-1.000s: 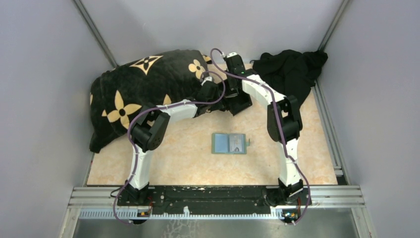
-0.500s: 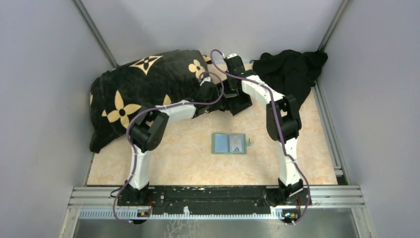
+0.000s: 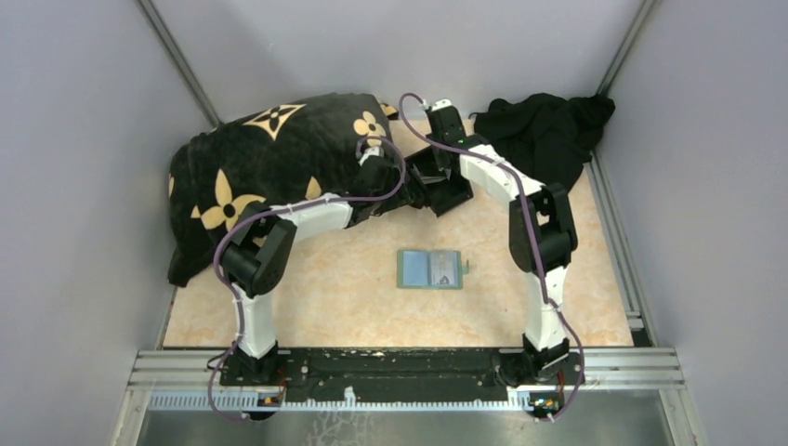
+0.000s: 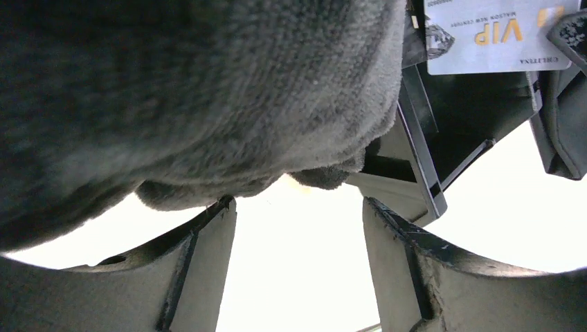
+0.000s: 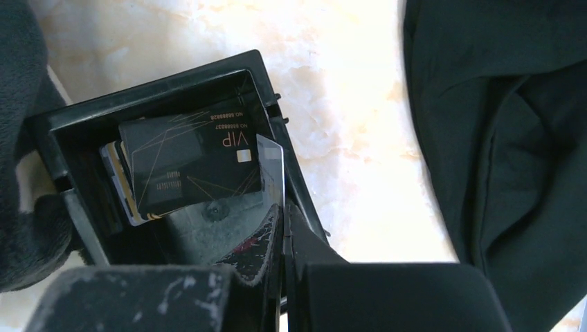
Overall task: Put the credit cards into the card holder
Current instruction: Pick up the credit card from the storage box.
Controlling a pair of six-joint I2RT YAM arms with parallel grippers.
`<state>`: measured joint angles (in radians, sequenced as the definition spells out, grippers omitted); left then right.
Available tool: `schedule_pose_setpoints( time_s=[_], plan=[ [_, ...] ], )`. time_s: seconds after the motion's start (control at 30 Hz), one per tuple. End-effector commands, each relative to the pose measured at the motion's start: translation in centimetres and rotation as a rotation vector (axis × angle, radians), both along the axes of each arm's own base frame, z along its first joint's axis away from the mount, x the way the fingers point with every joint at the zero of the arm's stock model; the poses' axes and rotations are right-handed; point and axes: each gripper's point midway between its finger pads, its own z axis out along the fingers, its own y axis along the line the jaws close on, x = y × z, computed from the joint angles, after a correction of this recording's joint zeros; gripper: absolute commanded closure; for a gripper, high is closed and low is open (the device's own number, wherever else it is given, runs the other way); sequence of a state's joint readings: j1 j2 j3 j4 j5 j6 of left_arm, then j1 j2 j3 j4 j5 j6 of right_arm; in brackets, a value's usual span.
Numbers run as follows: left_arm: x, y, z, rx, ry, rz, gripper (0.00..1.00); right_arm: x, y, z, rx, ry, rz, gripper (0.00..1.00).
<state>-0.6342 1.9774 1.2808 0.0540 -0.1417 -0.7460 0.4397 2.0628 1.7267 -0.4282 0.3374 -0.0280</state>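
The sage-green card holder [image 3: 429, 268] lies open on the table, apart from both arms. At the back stands a black box [image 3: 444, 191] with credit cards in it, a black VIP card [image 5: 194, 166] on top. My right gripper [image 5: 282, 207] hangs over the box's right wall, shut on a thin pale card [image 5: 271, 160] seen edge-on. The same silvery VIP card [image 4: 495, 31] shows in the left wrist view. My left gripper [image 4: 297, 204] is open beside the box [image 4: 423, 169] with nothing between its fingers, close under the blanket.
A fuzzy black blanket with gold flowers [image 3: 269, 158] fills the back left and touches the left gripper's side. A black cloth [image 3: 548, 125] is heaped at the back right, near the box. Grey walls enclose the table.
My left gripper has opened wider, and the left arm's elbow has swung left. The right arm, still shut on the card, has shifted slightly to the right.
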Motion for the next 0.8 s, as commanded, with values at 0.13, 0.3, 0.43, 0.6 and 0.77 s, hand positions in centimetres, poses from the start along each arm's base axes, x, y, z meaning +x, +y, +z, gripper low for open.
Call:
schedule_pose_setpoints(
  time_s=[0.13,0.3,0.43,0.6,0.77],
  plan=[
    [-0.9,1.2,4.9,-0.069,-0.11,0.002,0.24,-1.3,0.2,9.0,0.071,-0.211,-0.016,1.0],
    [-2.4,0.9,7.4,-0.126,-0.164,-0.069,0.24,-3.8,0.1,10.8,0.089,-0.239,-0.012,1.0],
    [-4.1,0.8,9.4,-0.177,-0.205,-0.131,0.24,-7.4,0.4,13.3,0.192,-0.256,0.043,1.0],
    [-6.7,1.3,11.5,-0.229,-0.292,-0.216,0.24,-13.3,1.8,13.6,0.379,-0.186,0.173,1.0],
    [-9.4,1.2,12.5,-0.279,-0.361,-0.326,0.25,-19.0,3.5,12.3,0.537,-0.066,0.296,1.0]
  ],
)
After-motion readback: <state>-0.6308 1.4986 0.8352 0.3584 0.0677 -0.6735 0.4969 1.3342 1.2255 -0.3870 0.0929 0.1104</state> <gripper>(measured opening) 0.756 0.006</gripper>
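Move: The open card holder, for which the right hand's card is meant, lies about 25 cm back from that hand, 5 cm to its left and 12 cm below. The storage box sits beneath the right hand, its middle some 4 cm back and 3 cm left, the remaining cards about 1 cm back and 5 cm left; the black cloth is 5 cm ahead, 20 cm right. From the left hand the holder is roughly 18 cm back, 3 cm right, 6 cm lower. The credit card stays pinched between the shut right fingers, jutting out past their tips, as the right hand first lifts away from the storage box, then draws back faster over the table towards the card holder's side: about 15 cm back and 12 cm up. That hand rolls its left side up some 20 degrees. The empty left hand, still open, rises and pulls back clear of the box. ##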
